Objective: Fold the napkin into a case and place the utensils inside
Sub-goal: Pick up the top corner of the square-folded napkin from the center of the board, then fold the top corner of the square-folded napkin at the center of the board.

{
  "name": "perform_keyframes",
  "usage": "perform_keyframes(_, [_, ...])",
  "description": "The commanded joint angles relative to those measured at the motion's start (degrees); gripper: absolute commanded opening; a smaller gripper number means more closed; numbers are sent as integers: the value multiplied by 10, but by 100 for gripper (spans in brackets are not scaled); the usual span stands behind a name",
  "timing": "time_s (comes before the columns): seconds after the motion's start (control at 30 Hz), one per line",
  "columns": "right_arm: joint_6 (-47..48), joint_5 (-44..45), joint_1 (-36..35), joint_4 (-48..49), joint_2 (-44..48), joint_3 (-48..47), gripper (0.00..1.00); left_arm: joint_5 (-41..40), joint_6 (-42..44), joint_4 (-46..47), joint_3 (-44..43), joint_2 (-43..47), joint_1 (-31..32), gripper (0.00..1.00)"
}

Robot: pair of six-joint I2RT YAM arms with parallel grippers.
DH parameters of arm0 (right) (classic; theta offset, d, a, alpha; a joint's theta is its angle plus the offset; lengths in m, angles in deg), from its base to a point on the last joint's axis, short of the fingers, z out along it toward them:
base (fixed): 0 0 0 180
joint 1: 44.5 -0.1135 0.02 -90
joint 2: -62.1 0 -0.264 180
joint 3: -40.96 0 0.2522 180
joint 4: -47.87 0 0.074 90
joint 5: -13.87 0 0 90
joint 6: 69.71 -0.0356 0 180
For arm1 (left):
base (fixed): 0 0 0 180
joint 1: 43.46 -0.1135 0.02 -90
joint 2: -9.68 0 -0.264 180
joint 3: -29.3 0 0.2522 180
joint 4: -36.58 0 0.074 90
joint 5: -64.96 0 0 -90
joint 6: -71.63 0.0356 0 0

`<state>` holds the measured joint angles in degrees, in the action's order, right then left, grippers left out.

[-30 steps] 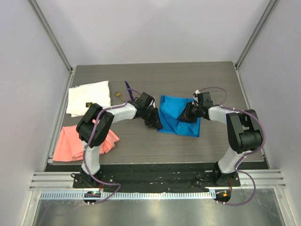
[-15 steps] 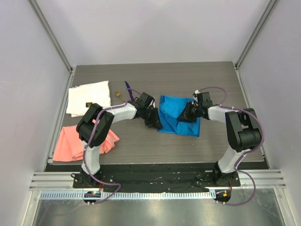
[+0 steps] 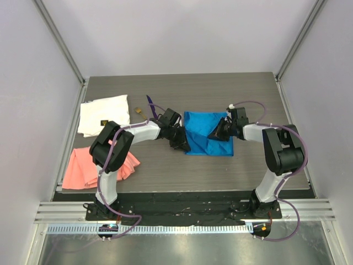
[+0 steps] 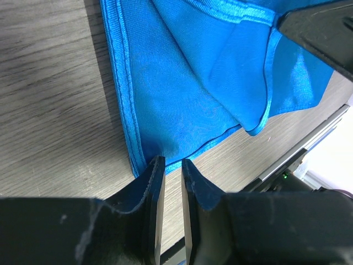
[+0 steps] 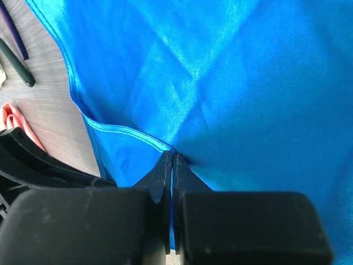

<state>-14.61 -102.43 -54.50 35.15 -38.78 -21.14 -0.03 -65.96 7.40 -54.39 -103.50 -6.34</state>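
Observation:
The bright blue napkin [image 3: 205,132] lies partly folded at the table's middle, with a loose fold across it [image 4: 220,83]. My right gripper [image 3: 220,131] rests on its right part and is shut on a pinch of the cloth at a hemmed fold [image 5: 172,155]. My left gripper [image 3: 184,144] sits at the napkin's near left corner. Its jaws stand a narrow gap apart [image 4: 171,162], with bare table between them and the hem just past the tips. The purple utensil [image 3: 149,104] and the green-handled one [image 3: 140,110] lie left of the napkin. No case is formed.
A white cloth [image 3: 103,114] lies at the far left and a salmon-pink cloth [image 3: 88,168] near the left front edge. The metal frame posts and white walls close in the table's sides. The two arms face each other across the napkin.
My right gripper has closed onto the napkin. The cloth has shifted a little to the left and its near right corner has drawn in. The left arm has hardly moved.

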Motion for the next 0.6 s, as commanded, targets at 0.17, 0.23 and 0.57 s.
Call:
perform_keyframes(0.17, [43, 25, 14, -59, 44, -93, 1, -9, 1, 15, 1, 1, 2, 22])
perform_keyframes(0.23, [57, 39, 16, -74, 40, -107, 1, -10, 0, 16, 1, 2, 2, 22])
perform_keyframes(0.57, [116, 63, 62, -114, -18, -183, 1, -18, 1, 10, -3, 5, 2, 22])
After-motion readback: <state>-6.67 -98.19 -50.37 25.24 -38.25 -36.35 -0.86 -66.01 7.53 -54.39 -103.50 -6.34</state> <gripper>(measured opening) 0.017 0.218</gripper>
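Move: The right gripper already pinches the top-layer corner near the middle of the napkin. From there the napkin's far right corner lies roughly 10 cm ahead and 7 cm right, the far left corner 11 cm ahead and 11 cm left, and the near left corner 8 cm back and 11 cm left, all barely below. The purple knife lies about 14 cm ahead and 25 cm left. From the left gripper, the far right corner is some 17 cm ahead and 17 cm right. Keep the right fingers shut on the napkin's upper corner and lift it while carrying it forward, about 7 cm ahead and just over 6 cm up, bearing right by about half that, increasingly towards the end, towards the napkin's far right corner. Let the wrist tip the fingertips forward and up by some 10 degrees on the way. ##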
